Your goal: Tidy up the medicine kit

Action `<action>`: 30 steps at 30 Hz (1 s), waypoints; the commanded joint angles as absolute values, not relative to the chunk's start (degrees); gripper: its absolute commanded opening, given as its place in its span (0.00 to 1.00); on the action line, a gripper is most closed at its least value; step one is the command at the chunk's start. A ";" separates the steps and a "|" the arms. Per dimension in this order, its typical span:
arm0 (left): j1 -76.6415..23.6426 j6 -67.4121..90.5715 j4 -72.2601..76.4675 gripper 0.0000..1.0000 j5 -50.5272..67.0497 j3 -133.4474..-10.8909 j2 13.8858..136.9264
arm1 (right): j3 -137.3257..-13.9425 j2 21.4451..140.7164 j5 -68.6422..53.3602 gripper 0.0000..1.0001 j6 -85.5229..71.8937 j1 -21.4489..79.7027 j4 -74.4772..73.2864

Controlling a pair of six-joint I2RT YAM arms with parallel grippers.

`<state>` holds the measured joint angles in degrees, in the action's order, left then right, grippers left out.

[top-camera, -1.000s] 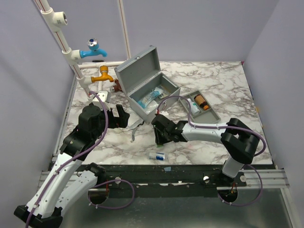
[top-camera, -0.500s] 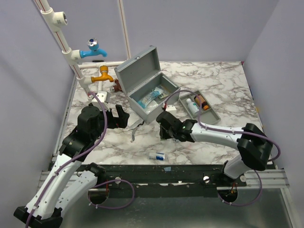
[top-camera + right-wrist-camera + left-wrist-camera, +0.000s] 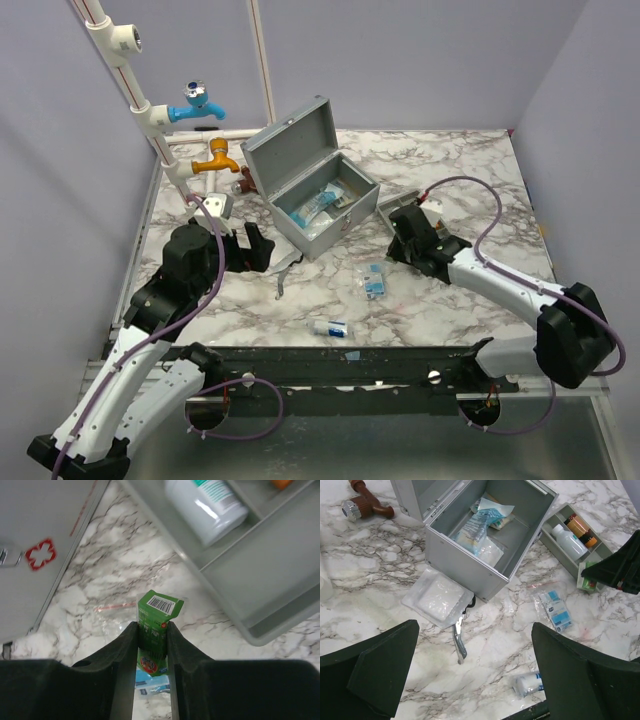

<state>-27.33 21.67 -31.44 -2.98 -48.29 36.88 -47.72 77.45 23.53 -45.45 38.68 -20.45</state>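
The medicine kit (image 3: 312,192) stands open at the back centre with packets inside (image 3: 482,525); its front with a red cross (image 3: 40,555) shows in the right wrist view. Its grey tray (image 3: 280,565) lies on the table to the right and holds a white bottle (image 3: 207,505) and an orange one (image 3: 577,526). My right gripper (image 3: 152,635) is shut on a small green box (image 3: 157,625), held above the marble just left of the tray (image 3: 557,552). My left gripper (image 3: 485,675) hangs open over the front left, with nothing between its fingers.
Scissors (image 3: 459,640) and a white gauze packet (image 3: 437,596) lie in front of the kit. A clear bag with a blue packet (image 3: 373,280) and a small white roll (image 3: 330,327) lie nearer the front edge. Blue (image 3: 197,105) and orange (image 3: 215,158) taps stand at the back left.
My right gripper closed on the green box and carried it right, from in front of the kit to the tray's side, uncovering the blue packet. The left arm stayed put.
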 commanded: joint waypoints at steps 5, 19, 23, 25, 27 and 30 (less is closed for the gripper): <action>-29.04 21.53 -30.73 0.99 -1.71 -47.90 35.78 | -45.57 73.21 27.01 0.27 -49.96 29.70 -21.60; -31.46 21.36 -30.84 0.98 -2.46 -47.94 35.24 | -42.33 76.55 26.98 0.28 -60.59 18.40 -20.57; -31.90 21.36 -30.83 0.98 -2.55 -47.99 35.16 | -41.98 79.11 26.16 0.29 -62.63 16.65 -19.04; -32.14 21.36 -30.78 0.99 -2.59 -47.90 35.09 | -41.71 80.32 25.21 0.29 -63.25 15.80 -18.00; -32.23 21.29 -30.84 0.98 -2.64 -47.98 35.09 | -41.35 81.58 23.74 0.30 -63.84 15.13 -16.62; -32.28 21.27 -30.91 0.99 -2.72 -47.99 35.02 | -40.88 83.40 22.02 0.32 -64.42 14.77 -14.99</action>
<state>-31.97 21.67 -31.44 -2.79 -48.29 35.55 -41.89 81.28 23.86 -61.87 15.42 -18.20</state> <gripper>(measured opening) 0.985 0.317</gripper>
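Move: The green packet is already pinched by the right hand; the tray's empty near compartment lies about 12 cm to this hand's right, 4 cm ahead and 7 cm below. On the same low level stand the white bottle, some 11 cm ahead and 6 cm right, and the brown bottle, 14 cm ahead and 10 cm right; the blue-white pouch lies about 2 cm back and 3 cm left. From the left hand that compartment is roughly 36 cm right, 10 cm ahead and 23 cm down. The green packet, still pinched in the right hand, travels some 13 cm to the right and slightly forward, over the tray's edge and past the bottles' near ends. It rises a centimetre at first, then sinks about 6 cm into the empty compartment, the wrist turning about 35 degrees clockwise on the way. The empty left hand drifts a couple of centimetres right and back, fingers open. ##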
